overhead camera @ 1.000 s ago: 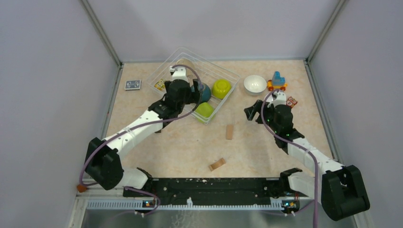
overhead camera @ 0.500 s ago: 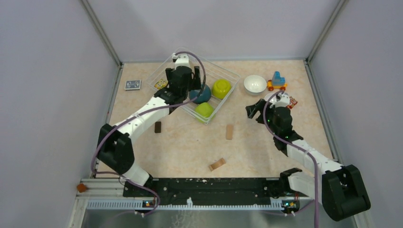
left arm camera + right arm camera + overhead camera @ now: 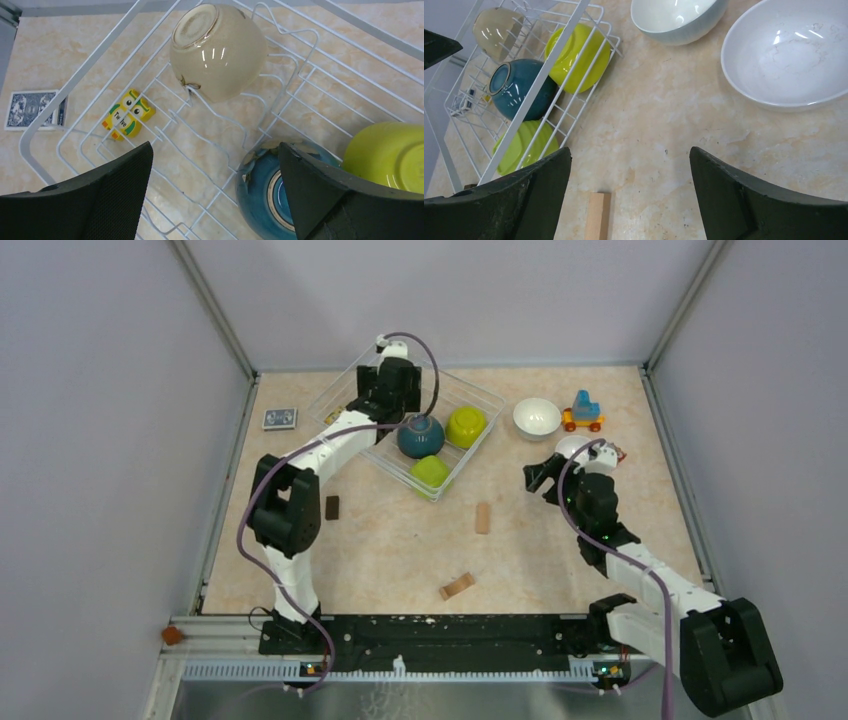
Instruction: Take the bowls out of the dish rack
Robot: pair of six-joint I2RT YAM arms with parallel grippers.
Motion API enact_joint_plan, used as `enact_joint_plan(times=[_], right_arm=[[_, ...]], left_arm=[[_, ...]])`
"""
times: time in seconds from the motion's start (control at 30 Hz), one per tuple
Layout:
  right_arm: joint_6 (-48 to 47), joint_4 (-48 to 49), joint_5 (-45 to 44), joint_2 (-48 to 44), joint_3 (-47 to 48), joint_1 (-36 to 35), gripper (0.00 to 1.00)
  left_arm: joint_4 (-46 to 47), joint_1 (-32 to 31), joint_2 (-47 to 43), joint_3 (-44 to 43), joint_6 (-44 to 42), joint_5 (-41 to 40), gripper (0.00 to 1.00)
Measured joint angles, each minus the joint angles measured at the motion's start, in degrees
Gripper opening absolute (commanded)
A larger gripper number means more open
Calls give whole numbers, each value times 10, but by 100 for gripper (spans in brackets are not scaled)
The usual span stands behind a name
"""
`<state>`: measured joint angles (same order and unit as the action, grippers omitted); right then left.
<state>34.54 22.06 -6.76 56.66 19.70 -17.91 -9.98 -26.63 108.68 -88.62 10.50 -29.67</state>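
Note:
The dish rack [image 3: 478,395] of white wire stands at the back left. In it are a beige bowl [image 3: 217,47], a dark teal bowl [image 3: 420,436] and two lime green bowls [image 3: 466,425] [image 3: 430,472], all lying mouth down or on their sides. My left gripper [image 3: 215,150] hangs open over the rack floor between the beige and teal bowls, holding nothing. Two white bowls [image 3: 679,17] [image 3: 786,55] sit upright on the table right of the rack. Just short of the nearer one, my right gripper [image 3: 630,165] is open and empty.
A yellow owl toy [image 3: 127,114] lies under the rack's corner and a card deck [image 3: 280,418] outside it. A wheeled toy [image 3: 582,412] stands at the back right. Wooden blocks [image 3: 483,517] [image 3: 457,586] and a dark block [image 3: 332,507] lie mid-table.
My left arm has reached farther back over the rack, uncovering the teal bowl. My right gripper has drawn back a little from the nearer white bowl, jaws slightly wider.

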Motion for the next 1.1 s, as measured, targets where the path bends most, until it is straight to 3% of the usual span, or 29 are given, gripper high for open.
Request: enact_joint_plan(times=[0.3, 0.67, 1.1], right_arm=[[-5, 17, -5, 0, -13, 0, 87], [-11, 27, -11, 0, -14, 0, 87], [-16, 38, -17, 7, -17, 0, 87]], left_arm=[[-4, 0, 85, -110, -69, 2, 99], [-83, 15, 193, -275, -209, 66, 99], [-115, 44, 263, -322, -263, 83, 99]])
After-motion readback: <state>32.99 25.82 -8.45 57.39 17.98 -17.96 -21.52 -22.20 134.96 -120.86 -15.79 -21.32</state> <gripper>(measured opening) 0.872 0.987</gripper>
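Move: The beige bowl, tipped in the far corner of the rack, is about 11 cm straight ahead of the left hand and 8 cm below it. The blue bowl stands 4 cm back and 8 cm to the right, the yellow-green bowl 1 cm back and 19 cm right, both some 10 cm down; the yellow toy is 5 cm ahead, 12 cm left, down at table level. From the right hand, the beige bowl lies about 28 cm ahead, 32 cm left and slightly lower. The beige bowl is what the left hand closes in on: it reaches forward about 9 cm over the rack, nearly level at first with a small swing to the right and back, then sinks some 5 cm towards the bowl. On the way the wrist rolls its left side up about 20 degrees, turns clockwise and tips down a little; the fingers stay wide open, not yet gripping. ##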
